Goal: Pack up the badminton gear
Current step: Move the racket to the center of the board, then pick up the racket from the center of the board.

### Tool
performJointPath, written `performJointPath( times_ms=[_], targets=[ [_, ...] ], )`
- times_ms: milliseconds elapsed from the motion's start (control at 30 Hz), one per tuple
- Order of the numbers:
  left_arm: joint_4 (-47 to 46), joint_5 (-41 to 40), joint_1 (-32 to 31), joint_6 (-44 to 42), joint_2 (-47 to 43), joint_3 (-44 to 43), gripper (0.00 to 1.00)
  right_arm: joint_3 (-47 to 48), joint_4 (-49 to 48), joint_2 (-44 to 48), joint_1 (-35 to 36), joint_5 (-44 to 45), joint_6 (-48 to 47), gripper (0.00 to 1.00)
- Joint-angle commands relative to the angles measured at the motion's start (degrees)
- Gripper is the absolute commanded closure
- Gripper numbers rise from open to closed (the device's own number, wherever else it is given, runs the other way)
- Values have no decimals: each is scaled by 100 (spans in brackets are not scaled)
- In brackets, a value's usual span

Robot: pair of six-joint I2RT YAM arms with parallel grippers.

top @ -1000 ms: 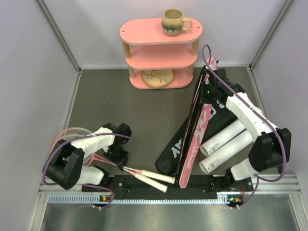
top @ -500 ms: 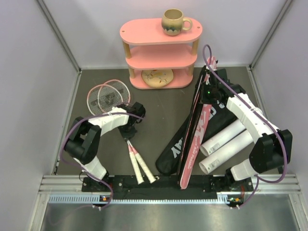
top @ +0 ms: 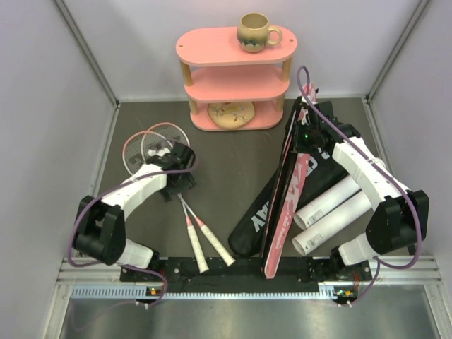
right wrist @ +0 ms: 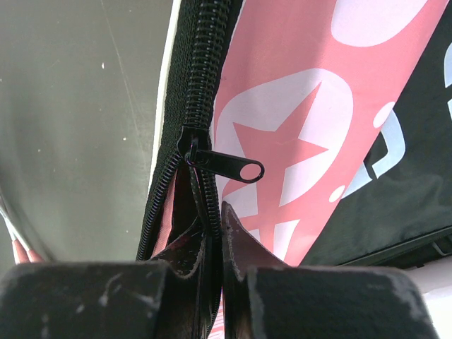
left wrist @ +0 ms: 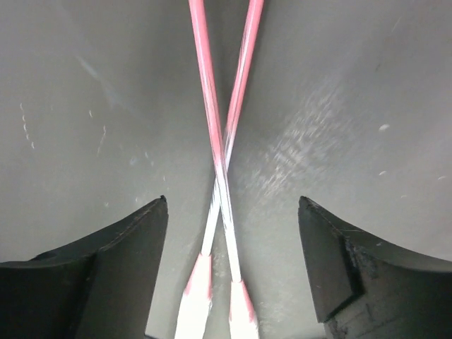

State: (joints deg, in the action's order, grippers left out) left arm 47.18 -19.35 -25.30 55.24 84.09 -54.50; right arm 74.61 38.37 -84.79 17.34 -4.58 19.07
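Two pink-framed rackets [top: 152,145] lie at the back left, their thin shafts [left wrist: 221,166] crossed and their white handles [top: 205,244] pointing toward the near edge. My left gripper [top: 178,191] hovers open over the crossing, a finger on each side of the shafts and touching neither. My right gripper [top: 308,134] is shut on the zipper edge [right wrist: 201,106] of the pink bag [top: 289,205], just below the zipper pull [right wrist: 229,166]. That bag stands on edge against the black bag [top: 258,212]. Two white tubes [top: 332,212] lie to its right.
A pink three-tier shelf [top: 236,78] stands at the back with a beige mug [top: 256,32] on top. Grey walls close in the left, back and right. A metal rail [top: 247,268] runs along the near edge.
My left gripper swung the rackets from the near edge toward the back left, then opened and let go of the shafts. The right arm and pink bag have not moved.
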Motion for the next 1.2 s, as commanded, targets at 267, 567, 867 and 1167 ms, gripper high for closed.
performJointPath(
  times_ms=[267,567,867,1167],
  targets=[
    [-2133,1548,2002,-137,-228,432,44,-43,-75,297,-12,-192,-105,100],
    [-2151,1382,2020,302,370,370,48,-34,-84,244,-20,-236,-105,100],
    [-2415,1109,2064,443,511,581,68,-34,-93,200,-20,-219,-132,100],
    [-2407,1188,2205,479,722,511,78,45,-84,121,-12,-263,-132,100]
  ],
)
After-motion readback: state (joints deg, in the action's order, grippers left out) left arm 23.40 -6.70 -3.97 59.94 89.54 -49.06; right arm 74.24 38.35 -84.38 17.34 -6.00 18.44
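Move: The upper racket's throat, where its pink shaft meets the head, lies about 8 cm ahead of the left hand, 5 cm to its left and 4 cm below. Beyond it spread the two strung heads, the left one some 20 cm ahead and 15 cm left, the other about 23 cm ahead and 7 cm left; the white grips lie roughly 20 cm back, 6 and 14 cm to the right. From the right hand the throat is about 50 cm left, 7 cm back and 15 cm lower. The crossed racket shafts are what the left hand follows up to the throats: it lifts slightly as it goes forward and left, then sinks about 4 cm onto them, some 8 cm farther out and 5 cm left in all. The wrist turns roughly 20 degrees counter-clockwise and tilts while the wide-open fingers narrow to about a quarter around the upper racket's pink shaft just below its head, not yet shut. The right hand keeps its pinch on the pink bag's zipper edge. ##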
